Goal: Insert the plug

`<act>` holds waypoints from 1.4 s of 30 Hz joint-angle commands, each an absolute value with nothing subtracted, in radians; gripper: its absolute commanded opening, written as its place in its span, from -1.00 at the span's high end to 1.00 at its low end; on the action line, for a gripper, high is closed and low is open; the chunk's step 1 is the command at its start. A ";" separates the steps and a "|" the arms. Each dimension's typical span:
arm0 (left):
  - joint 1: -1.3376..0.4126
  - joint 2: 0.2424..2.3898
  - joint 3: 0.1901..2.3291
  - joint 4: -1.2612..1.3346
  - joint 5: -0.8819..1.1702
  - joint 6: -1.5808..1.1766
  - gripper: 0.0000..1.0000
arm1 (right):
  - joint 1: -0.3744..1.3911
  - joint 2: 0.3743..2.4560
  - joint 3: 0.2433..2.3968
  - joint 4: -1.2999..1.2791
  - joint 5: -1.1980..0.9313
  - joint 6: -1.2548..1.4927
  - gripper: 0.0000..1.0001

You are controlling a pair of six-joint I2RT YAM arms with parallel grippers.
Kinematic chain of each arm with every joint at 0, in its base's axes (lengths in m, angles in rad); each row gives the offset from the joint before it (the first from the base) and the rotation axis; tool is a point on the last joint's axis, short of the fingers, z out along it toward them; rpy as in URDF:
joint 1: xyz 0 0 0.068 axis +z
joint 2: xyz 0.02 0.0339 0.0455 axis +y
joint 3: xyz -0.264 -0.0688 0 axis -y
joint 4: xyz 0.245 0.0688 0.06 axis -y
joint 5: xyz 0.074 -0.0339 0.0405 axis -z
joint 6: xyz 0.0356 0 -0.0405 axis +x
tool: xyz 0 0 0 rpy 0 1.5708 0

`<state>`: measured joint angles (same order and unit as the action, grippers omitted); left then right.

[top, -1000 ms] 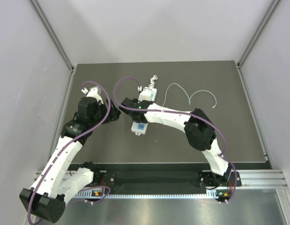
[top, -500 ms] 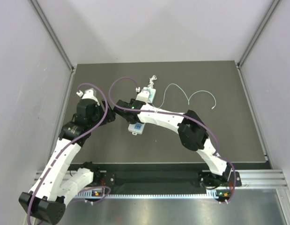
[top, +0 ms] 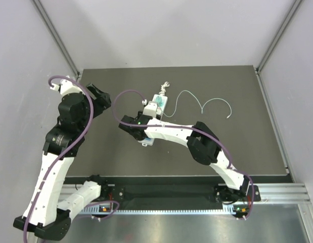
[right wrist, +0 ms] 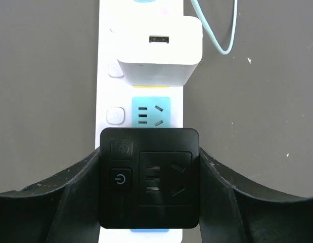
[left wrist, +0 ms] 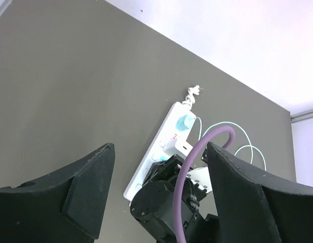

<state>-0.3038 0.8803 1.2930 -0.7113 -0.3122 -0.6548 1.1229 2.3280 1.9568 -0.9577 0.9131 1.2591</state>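
Note:
My right gripper (right wrist: 149,172) is shut on a black square adapter (right wrist: 149,178) with a power button, one finger on each side. It holds the adapter flat over the long white power strip (right wrist: 108,91), just near of a teal socket (right wrist: 151,111). I cannot tell whether the adapter is seated. The teal plug (left wrist: 185,122) sits at the strip's far end, and its thin cable (top: 207,104) loops to the right. My left gripper (left wrist: 161,174) hangs open and empty, raised at the back left (top: 99,96), well away from the strip (top: 159,105).
A plain white block (right wrist: 159,48) with a USB port is plugged into the strip just beyond the teal socket. The right arm's purple cable (left wrist: 196,167) arches over its wrist. Grey walls enclose the dark mat (top: 247,142) on three sides.
The left arm has lifted and swung back to the left, away from the strip. The right gripper has barely moved with the black adapter.

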 commanded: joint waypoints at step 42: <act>-0.307 0.752 1.014 -0.591 0.307 -0.419 -0.59 | 0.827 1.030 0.968 -0.505 0.210 0.574 -0.99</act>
<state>-0.3038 0.7567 1.0496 -0.6846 0.1944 -0.4782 0.8314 1.1355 1.0355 -0.5861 0.2516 0.6491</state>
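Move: The power strip's socket for the black plug lies straight below the right hand, about 3 cm down, with the plug already on it between the fingers. From this hand the white charger stands some 7 cm ahead and 2 cm right, about 1 cm lower; the cyan plug is roughly 13 cm ahead, 4 cm right and 2 cm lower. The socket is about 4 cm ahead, 15 cm right and 33 cm below the left hand. The black plug, still gripped, is shifted about a centimetre right and up with a slight counter-clockwise turn; then the right fingers open wide and let go. The right hand draws back some 7 cm, then swings up and right, away from the strip, its left side rolling up as it turns counter-clockwise. The open left hand drifts right, down and back towards the strip, turning some 30 degrees clockwise. ##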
